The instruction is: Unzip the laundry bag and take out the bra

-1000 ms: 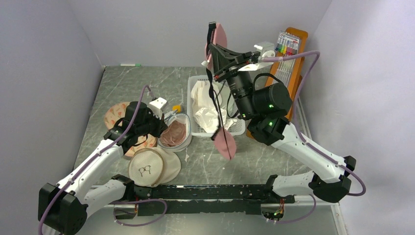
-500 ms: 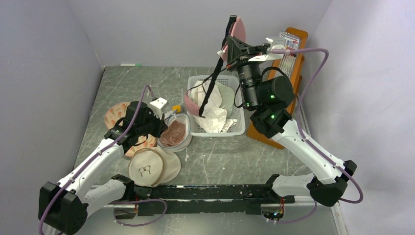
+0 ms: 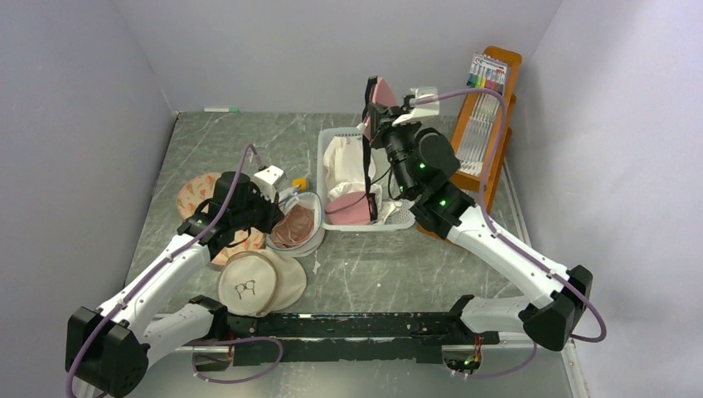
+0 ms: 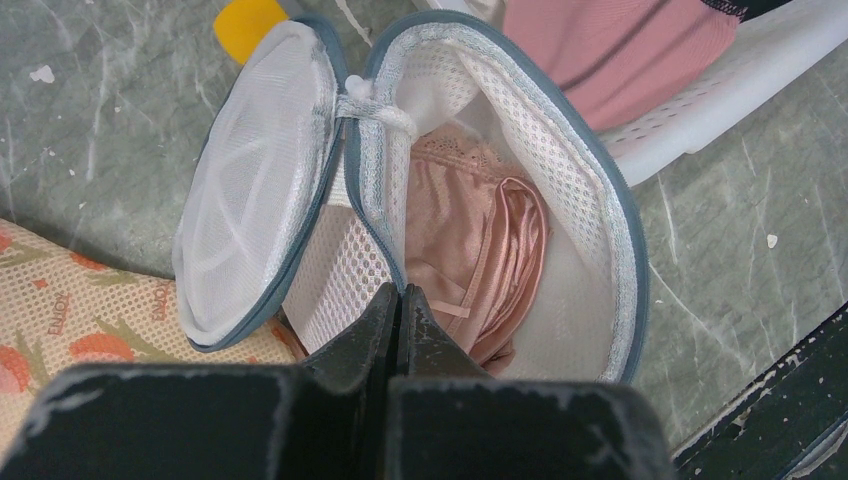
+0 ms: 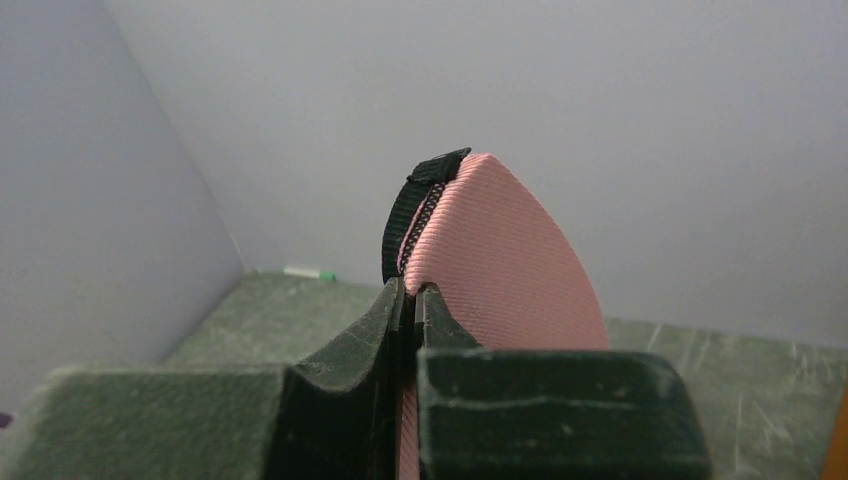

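Observation:
The laundry bag [image 3: 297, 224] stands unzipped at centre left, its round lid [image 4: 255, 170] flapped open and a peach satin garment [image 4: 470, 250] inside. My left gripper [image 4: 400, 295] is shut on the bag's near mesh wall, and shows at the bag's left side [image 3: 270, 220] from above. High over the basket, my right gripper [image 5: 410, 290] is shut on the bra [image 5: 500, 250] at a pink cup's black-trimmed edge. From above, that gripper [image 3: 372, 109] holds the upper cup [image 3: 383, 89]; a black strap hangs down to the lower cup [image 3: 351, 207], which lies in the basket.
A white basket [image 3: 325, 166] holds white garments. A beige round pouch with a glasses print [image 3: 249, 286] and a cream flowered pad [image 3: 195, 195] lie by the left arm. A wooden rack with markers [image 3: 489, 91] stands at back right. A yellow piece [image 4: 245, 20] lies behind the bag.
My right arm swung the bra from in front of the basket up and back, then lowered it; the hanging cup now rests in the basket. The left arm and bag stayed still.

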Controlling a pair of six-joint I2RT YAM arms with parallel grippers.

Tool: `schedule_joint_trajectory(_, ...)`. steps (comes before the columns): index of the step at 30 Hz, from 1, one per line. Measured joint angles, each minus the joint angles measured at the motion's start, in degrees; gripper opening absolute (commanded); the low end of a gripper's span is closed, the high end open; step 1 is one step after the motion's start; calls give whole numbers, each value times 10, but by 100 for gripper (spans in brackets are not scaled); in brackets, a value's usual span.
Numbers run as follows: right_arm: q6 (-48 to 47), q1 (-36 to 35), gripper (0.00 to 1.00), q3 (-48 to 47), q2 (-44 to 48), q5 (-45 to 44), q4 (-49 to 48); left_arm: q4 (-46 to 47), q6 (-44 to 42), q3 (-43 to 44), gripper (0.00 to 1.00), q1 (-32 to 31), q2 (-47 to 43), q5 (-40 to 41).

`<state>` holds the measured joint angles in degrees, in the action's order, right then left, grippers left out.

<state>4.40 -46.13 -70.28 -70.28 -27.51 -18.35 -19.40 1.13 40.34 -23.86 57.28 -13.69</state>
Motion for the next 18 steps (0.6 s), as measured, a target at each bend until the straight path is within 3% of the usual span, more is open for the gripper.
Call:
schedule_joint_trajectory(7,12,1,0,32,-41,-20,42,-2,0,0,7,0,0,0)
schedule_joint_trajectory(18,103,2,0,27,-183,-128,203,-2,2,0,7,0,0,2)
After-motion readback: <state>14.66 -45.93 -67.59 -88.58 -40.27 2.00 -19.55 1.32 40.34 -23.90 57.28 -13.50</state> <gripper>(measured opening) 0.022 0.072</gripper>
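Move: Below the right hand, which holds one cup of the pink bra high in the air, the white basket lies some 41 cm down, about 6 cm ahead and 1 cm to the left. The laundry bag stands roughly 8 cm back and 19 cm left of that hand, the yellow object 5 cm ahead and 18 cm left. From the left hand, the basket is about 14 cm ahead, 22 cm to the right and 9 cm lower. Lowering the bra fast into the white basket, the right hand sinks about 23 cm and eases some 5 cm forward over it, fingers kept shut on the upper cup. On the way the wrist tips down some 30 degrees and rolls its left side downward, with a little clockwise turn. The left hand stays put, still pinching the laundry bag's rim. ##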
